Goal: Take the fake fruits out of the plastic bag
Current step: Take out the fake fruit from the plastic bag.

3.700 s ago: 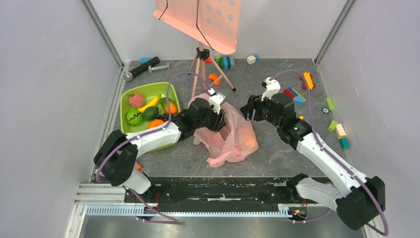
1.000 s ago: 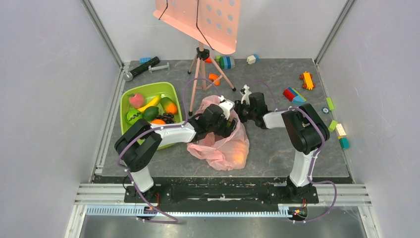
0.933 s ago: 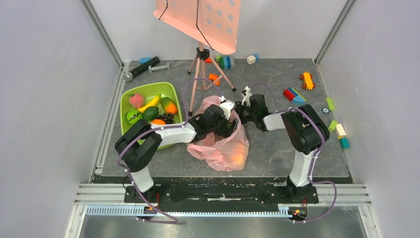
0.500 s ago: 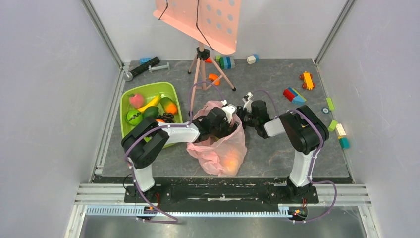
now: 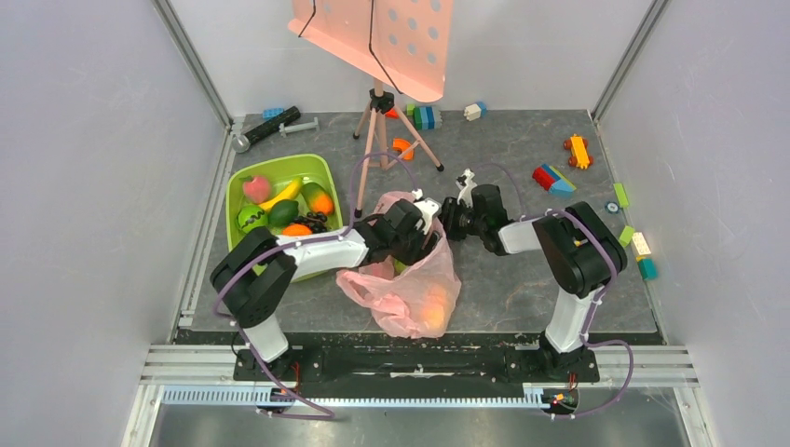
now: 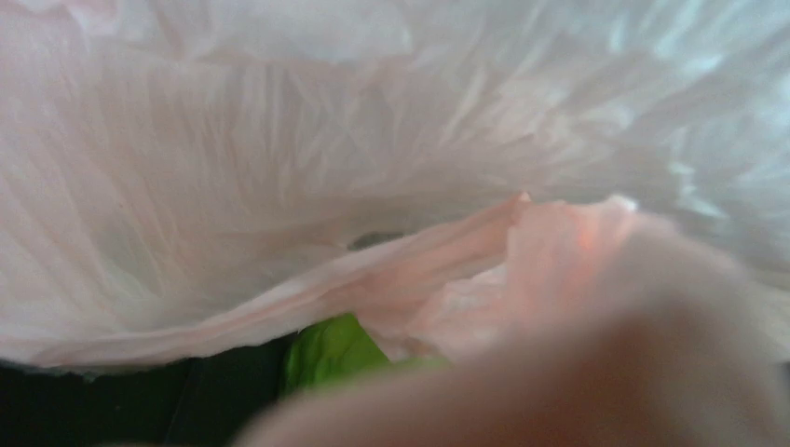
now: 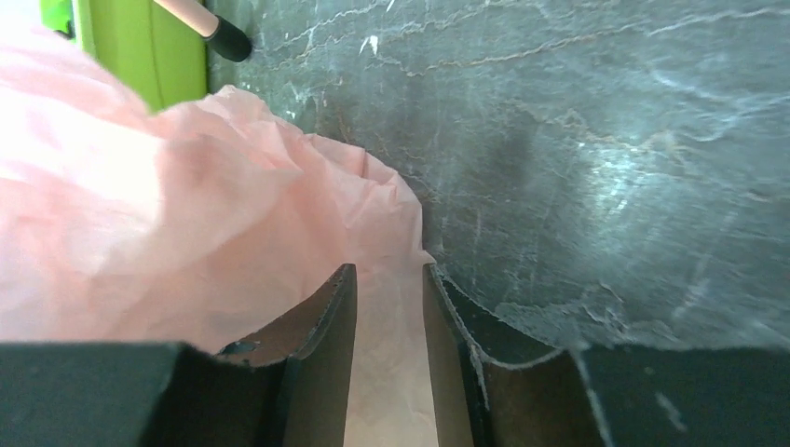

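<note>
The pink plastic bag (image 5: 401,284) lies mid-table with its mouth held up. An orange fruit (image 5: 433,303) shows through its lower part. My right gripper (image 5: 448,217) is at the bag's far right rim. In the right wrist view it (image 7: 387,275) is part open at the plastic bag (image 7: 186,223). My left gripper (image 5: 421,244) reaches into the bag's mouth, its fingers hidden by plastic. The left wrist view shows only crinkled bag wall (image 6: 326,168) and a piece of green fruit (image 6: 326,352) below a blurred fold. Whether that gripper holds anything is hidden.
A green bin (image 5: 279,166) left of the bag holds several fruits, among them a banana (image 5: 284,193) and a pink apple (image 5: 256,188). A tripod (image 5: 377,130) with a pink perforated panel (image 5: 391,37) stands behind. Toy blocks (image 5: 551,177) are scattered on the right.
The bag has moved slightly toward the near edge. My left gripper has pushed deeper into its mouth. My right gripper has come down to the rim.
</note>
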Controlling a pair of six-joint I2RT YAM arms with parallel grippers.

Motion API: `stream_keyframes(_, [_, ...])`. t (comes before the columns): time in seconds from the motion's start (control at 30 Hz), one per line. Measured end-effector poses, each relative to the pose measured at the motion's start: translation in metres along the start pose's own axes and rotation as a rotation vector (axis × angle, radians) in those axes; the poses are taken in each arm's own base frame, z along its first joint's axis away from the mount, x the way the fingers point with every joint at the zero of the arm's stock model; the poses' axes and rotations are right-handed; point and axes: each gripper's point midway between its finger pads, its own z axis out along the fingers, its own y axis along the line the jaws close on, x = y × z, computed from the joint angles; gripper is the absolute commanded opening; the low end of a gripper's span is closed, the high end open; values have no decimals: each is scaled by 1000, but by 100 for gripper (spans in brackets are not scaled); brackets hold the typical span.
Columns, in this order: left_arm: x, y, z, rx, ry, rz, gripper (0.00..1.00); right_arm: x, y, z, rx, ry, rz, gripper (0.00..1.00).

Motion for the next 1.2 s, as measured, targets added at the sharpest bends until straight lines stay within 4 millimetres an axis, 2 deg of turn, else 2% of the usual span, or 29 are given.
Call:
stream_keyframes(0.1, [-6, -2, -19, -1, 13, 10, 55, -6, -4, -6, 47, -19, -43, 35])
stream_keyframes(0.3, [-42, -8, -60, 9, -19, 80, 56, -20, -8, -17, 108, -61, -109, 35])
stream_keyframes(0.4, [-50, -11, -78, 14, -22, 99, 57, -23, -9, -21, 125, -70, -122, 35])
stream_keyframes(0.8, [-48, -9, -136, 46, 36, 180, 59, -34, -7, -29, 144, -101, -158, 36])
stream_keyframes(1.03, [-50, -14, -169, 162, 50, 197, 59, -39, -9, -33, 165, -117, -177, 38])
stream_keyframes(1.2, [-42, -26, -194, 292, 85, 228, 58, -44, -7, -39, 177, -133, -194, 39])
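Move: The left hand already grips the green fruit inside the bag. The green tray's middle is about 30 cm to its left and 7 cm ahead, roughly level in height. The bag's middle lies some 7 cm back and 4 cm left, with an orange fruit in its bottom about 14 cm back and 2 cm right. The tripod foot is 14 cm left and 8 cm ahead. From the right hand the tray is about 36 cm left, straight across, and the bag's middle 9 cm left and 13 cm back. Keeping its pinch on the green fruit, the left hand draws it up through the bag's mouth, nearly straight up at first, then also back and to the left, nearer the tray: about 17 cm up in all, 7 cm back and left, turning some 20 degrees clockwise late on. The right hand, opening unchanged, eases about 4 cm right and 3 cm up, away from the bag's side. ##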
